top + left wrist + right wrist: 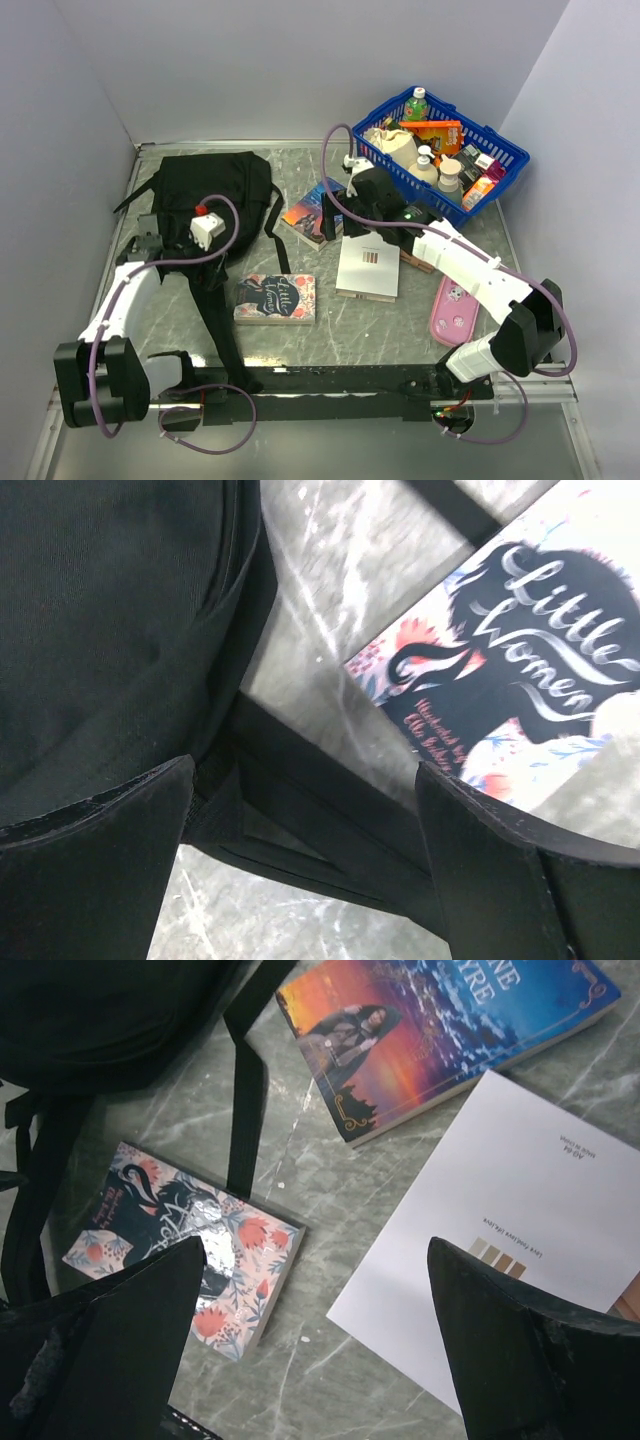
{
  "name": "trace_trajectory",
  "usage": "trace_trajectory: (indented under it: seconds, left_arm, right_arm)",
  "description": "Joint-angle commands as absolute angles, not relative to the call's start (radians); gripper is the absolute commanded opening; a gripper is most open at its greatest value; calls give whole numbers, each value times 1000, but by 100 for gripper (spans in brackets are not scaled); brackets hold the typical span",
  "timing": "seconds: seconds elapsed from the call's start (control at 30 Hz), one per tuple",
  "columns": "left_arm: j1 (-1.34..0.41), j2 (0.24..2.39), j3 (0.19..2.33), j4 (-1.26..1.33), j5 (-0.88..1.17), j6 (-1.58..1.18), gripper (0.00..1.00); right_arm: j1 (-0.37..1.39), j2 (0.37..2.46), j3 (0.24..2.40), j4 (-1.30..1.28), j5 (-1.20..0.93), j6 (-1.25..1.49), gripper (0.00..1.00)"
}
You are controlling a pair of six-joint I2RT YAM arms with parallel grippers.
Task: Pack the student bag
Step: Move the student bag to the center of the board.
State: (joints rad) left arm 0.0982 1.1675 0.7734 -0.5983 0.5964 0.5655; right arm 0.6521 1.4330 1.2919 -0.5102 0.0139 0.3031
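The student bag (210,190), a black fabric backpack, lies at the back left with long straps (222,330) trailing toward the near edge. My left gripper (212,262) hovers open at the bag's lower right edge. In the left wrist view, its fingers (100,870) straddle a black strap (330,830) without closing on it; the bag (110,610) fills the upper left. My right gripper (335,212) hangs open above the table between the books. In the right wrist view the edges of two books and bare table show between its fingers (530,1350).
A floral "Little Women" book (275,298) lies next to the straps. A blue-orange book (312,212) and a white book (369,266) lie mid-table. A pink case (451,310) sits at the right. A blue mesh basket (505,170) holding several items stands back right.
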Motion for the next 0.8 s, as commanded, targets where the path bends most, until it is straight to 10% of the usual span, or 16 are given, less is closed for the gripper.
trace_trajectory:
  seconds: [0.0, 0.77]
  left_arm:
    - [77, 1095, 703, -389, 465, 586, 96]
    - [69, 1216, 727, -321, 378, 838, 97]
  right_arm:
    - [650, 1416, 1253, -462, -21, 328, 100]
    - [650, 1405, 1175, -397, -95, 360, 100]
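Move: My left hand is low at the student bag's near edge, where the dark strap leaves it; the bag's middle is about 14 cm ahead, level sideways and some 4 cm below. The Little Women book lies roughly 16 cm right and 7 cm back. From my right hand the bag's middle is about 33 cm left, 9 ahead and 18 below; the sunset-covered book is 8 left and 8 ahead, the white book 6 right and 5 back. I swing my open left hand forward about 5 cm and some 3 cm left from the strap's root in over the bag's near part, dipping slightly, rising a couple of centimetres, then sinking again, while the wrist tips up and lifts its left side, some 20 degrees in all. My right hand, also open, sinks about 4 cm and draws back 2 cm beside the white book's left edge, touching nothing. ##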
